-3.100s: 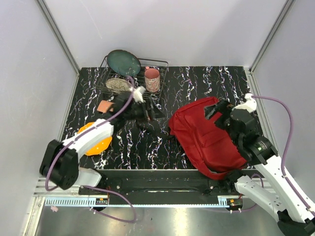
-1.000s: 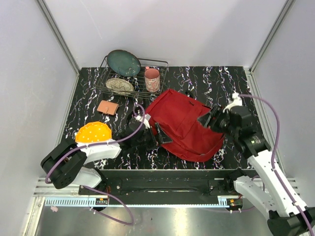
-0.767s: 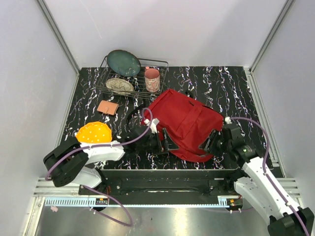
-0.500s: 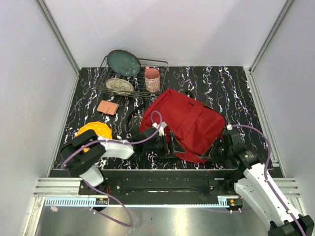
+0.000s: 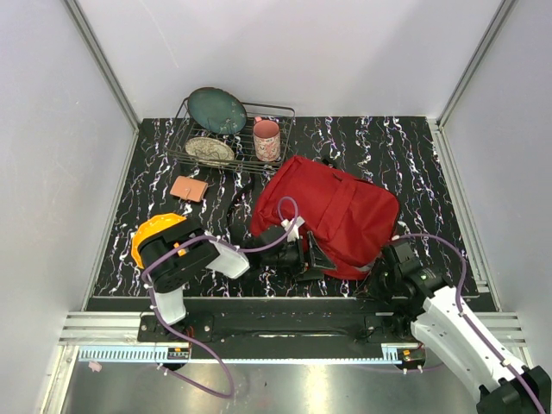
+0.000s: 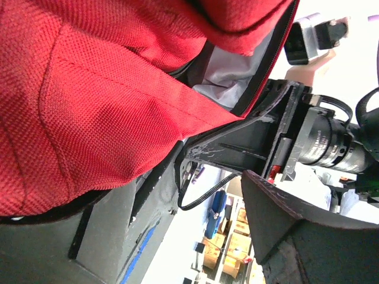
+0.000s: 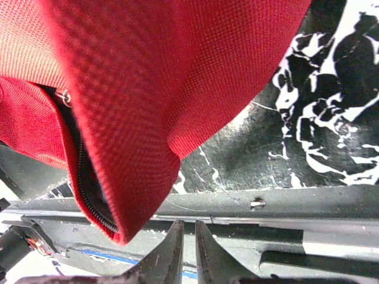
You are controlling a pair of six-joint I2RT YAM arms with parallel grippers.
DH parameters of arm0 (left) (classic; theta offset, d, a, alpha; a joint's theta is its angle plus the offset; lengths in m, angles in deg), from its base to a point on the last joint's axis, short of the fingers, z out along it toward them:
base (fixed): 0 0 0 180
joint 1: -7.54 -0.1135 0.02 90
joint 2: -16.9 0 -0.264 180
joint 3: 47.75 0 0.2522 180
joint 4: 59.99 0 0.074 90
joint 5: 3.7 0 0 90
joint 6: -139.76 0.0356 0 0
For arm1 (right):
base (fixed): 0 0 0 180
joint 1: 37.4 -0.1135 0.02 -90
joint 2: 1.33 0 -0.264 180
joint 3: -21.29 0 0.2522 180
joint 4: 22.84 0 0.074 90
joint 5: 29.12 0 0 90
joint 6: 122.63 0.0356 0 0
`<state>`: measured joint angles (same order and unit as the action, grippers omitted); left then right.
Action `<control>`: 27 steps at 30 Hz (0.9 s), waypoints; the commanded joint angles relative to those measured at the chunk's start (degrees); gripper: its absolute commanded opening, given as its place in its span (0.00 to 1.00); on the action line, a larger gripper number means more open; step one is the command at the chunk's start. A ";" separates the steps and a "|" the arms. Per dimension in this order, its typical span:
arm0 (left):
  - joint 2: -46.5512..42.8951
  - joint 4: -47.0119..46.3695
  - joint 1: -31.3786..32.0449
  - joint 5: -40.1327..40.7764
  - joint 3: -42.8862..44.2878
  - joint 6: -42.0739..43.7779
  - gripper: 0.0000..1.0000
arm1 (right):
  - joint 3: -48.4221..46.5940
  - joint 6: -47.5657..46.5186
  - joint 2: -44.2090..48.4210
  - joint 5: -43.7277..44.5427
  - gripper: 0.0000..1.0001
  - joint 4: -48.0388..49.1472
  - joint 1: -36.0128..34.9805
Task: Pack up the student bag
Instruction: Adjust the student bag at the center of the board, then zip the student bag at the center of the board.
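The student bag (image 5: 336,216) is a large dark-red backpack lying on the black marbled table (image 5: 414,155), right of centre. My left gripper (image 5: 312,257) is at the bag's near edge. In the left wrist view it (image 6: 195,236) stands open, with the red fabric (image 6: 89,89) up and to the left of it and an open zip showing pale lining (image 6: 231,77). My right gripper (image 5: 377,280) sits at the bag's near right corner. Its fingers (image 7: 188,242) are almost together with nothing between them, just below a hanging red flap (image 7: 148,77) with a black zip (image 7: 83,171).
A wire rack (image 5: 259,157) at the back left holds a green plate (image 5: 217,109), a patterned plate (image 5: 209,148) and a pink mug (image 5: 266,139). A small tan wallet (image 5: 189,188) and an orange disc (image 5: 153,233) lie left. The table's front rail (image 7: 296,201) is right under the right gripper.
The bag has shifted left and bunched up. Both grippers have moved to its near edge. The right gripper has closed from open to nearly together.
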<state>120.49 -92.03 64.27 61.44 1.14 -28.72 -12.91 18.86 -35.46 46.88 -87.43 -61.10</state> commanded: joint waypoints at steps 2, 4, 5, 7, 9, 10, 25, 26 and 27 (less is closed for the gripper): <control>1.88 -4.83 0.22 -1.59 1.52 -0.28 0.73 | -7.57 1.25 1.25 6.34 0.23 -2.69 -1.34; 1.97 -3.95 0.22 -1.59 1.34 0.08 0.74 | -12.50 2.38 4.68 9.15 0.34 -5.24 -1.43; 1.97 -3.68 0.22 -1.33 1.34 0.34 0.79 | -13.64 2.91 5.56 11.95 0.49 -5.59 -1.43; 1.62 -0.97 0.31 -0.63 1.51 1.04 0.81 | -15.32 3.53 6.36 15.82 0.54 -5.95 -1.34; 1.35 1.49 0.22 1.30 1.87 1.66 0.82 | -16.11 3.80 4.87 16.98 0.57 -5.78 -1.34; 1.18 2.46 0.22 2.18 2.04 2.44 0.81 | -16.20 3.54 4.17 16.47 0.57 -5.16 -1.43; 0.39 8.37 -0.48 11.24 3.02 8.33 0.00 | -19.02 2.40 -2.25 14.18 0.61 6.97 -1.35; -0.40 4.79 -0.48 11.59 1.10 8.69 0.00 | -18.41 2.39 -3.39 14.09 0.61 7.49 -1.43; -2.32 1.80 -0.48 12.11 -0.40 9.39 0.00 | -18.05 2.39 -4.10 14.17 0.61 7.67 -1.35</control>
<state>121.65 -80.71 64.57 68.94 4.49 -22.31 -29.63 22.01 -36.86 61.26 -84.35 -62.13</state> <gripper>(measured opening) 0.022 0.607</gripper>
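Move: The student bag's near edge lies about 2 cm ahead of the left hand and 3 cm below; the bag's middle is some 14 cm straight ahead, and the loose black strap about 16 cm ahead and 25 cm left. For the right hand, low by the table's front edge, the bag's open mouth is roughly 7 cm ahead, level sideways and about 2 cm higher; the bag's middle is some 21 cm ahead, 11 cm left. Left sinks 4 cm and pinches the bag's near edge; right, fingers opening, rises 10 cm, forward 8, over its mouth. ##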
